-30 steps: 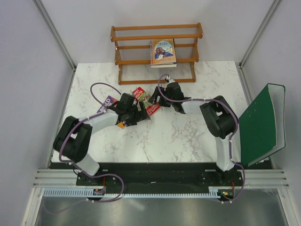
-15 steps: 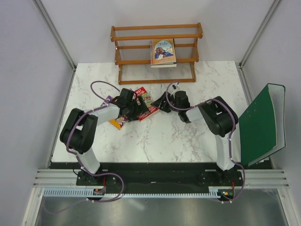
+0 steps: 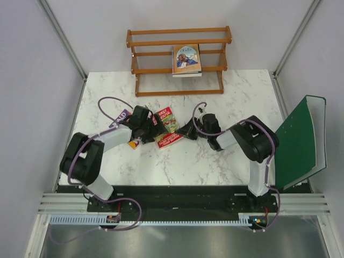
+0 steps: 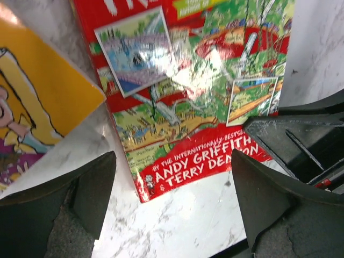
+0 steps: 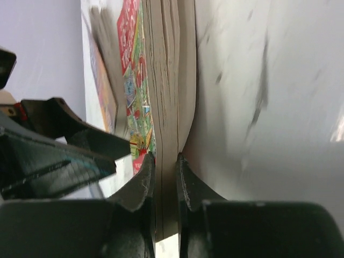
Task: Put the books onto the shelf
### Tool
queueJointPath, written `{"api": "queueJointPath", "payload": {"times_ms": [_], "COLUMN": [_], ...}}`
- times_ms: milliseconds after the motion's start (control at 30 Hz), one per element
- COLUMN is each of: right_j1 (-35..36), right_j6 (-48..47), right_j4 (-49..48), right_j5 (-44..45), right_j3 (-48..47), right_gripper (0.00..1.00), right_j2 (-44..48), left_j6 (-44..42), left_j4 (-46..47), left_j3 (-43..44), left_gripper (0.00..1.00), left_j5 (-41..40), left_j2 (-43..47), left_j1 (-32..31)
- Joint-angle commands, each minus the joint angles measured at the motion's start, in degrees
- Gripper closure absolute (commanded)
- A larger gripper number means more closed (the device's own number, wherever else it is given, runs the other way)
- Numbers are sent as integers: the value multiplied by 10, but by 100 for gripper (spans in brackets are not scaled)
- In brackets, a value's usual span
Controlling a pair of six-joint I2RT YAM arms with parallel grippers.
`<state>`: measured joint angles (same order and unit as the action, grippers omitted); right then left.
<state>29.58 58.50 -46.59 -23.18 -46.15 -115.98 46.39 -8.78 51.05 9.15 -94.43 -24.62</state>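
The red cartoon-covered book [image 3: 167, 128] lies flat on the marble table, left of centre. My right gripper [image 3: 186, 131] is shut on its right edge; the page block [image 5: 167, 97] sits pinched between both fingers in the right wrist view, gripper [image 5: 165, 161]. My left gripper [image 4: 172, 199] hovers open over the book's lower cover [image 4: 188, 91], touching nothing, gripper [image 3: 152, 130]. A purple and orange book [image 3: 123, 118] lies partly under the left arm, its corner [image 4: 37, 107] showing. The wooden shelf [image 3: 156, 41] stands at the back with one book [image 3: 186, 58] on its middle tier.
A large green binder [image 3: 298, 142] leans at the table's right edge. Grey walls close in on both sides. The two arms' wrists sit close together over the red book, the right gripper's finger [image 4: 301, 137] showing in the left wrist view.
My right gripper has swung down toward me and closed on the red book's edge. The red book has shifted nearer. The left gripper has stayed open beside it.
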Motion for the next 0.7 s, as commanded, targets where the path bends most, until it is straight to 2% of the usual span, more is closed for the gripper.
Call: {"api": "queueJointPath", "payload": {"times_ms": [0,233,400,467,667], "right_j1": [5,-10,-14,-14,-14], "right_j6": [15,22,24,34,49], "right_j4": [-11,25,66,69,72], "right_j5": [-37,-48,-50,-56,-71], "right_j3": [56,86,76,74,94], "right_gripper": [92,93,93,93,93], "right_j2": [96,220,283,294,311], "left_j6": [11,69,117,134,134], "left_j4": [10,85,188,273,393], "left_j3": [-45,-143,-205,-225,-235], "left_gripper": [6,5,5,5,6], "left_j5": [-9,24,67,78,83], "left_j2": [110,201,210,205,193], "left_j1": [-1,-1,-3,-4,-14]}}
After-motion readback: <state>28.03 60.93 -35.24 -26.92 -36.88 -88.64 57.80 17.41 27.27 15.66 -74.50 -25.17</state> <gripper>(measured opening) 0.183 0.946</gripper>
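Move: The right hand already pinches the red book by its right-hand edge, the book's middle about 6 cm to its left and 3 cm ahead. The stack of shelved books lies roughly 30 cm ahead, 2 cm right and 25 cm above; the purple-orange book some 29 cm left and 2 cm ahead, 3 cm lower. From the open left hand, the red book's middle is about 5 cm right, 3 cm ahead and 3 cm below. Right hand, still pinching the red book, rises some 10 cm and backs; open left backs and rises 5. ##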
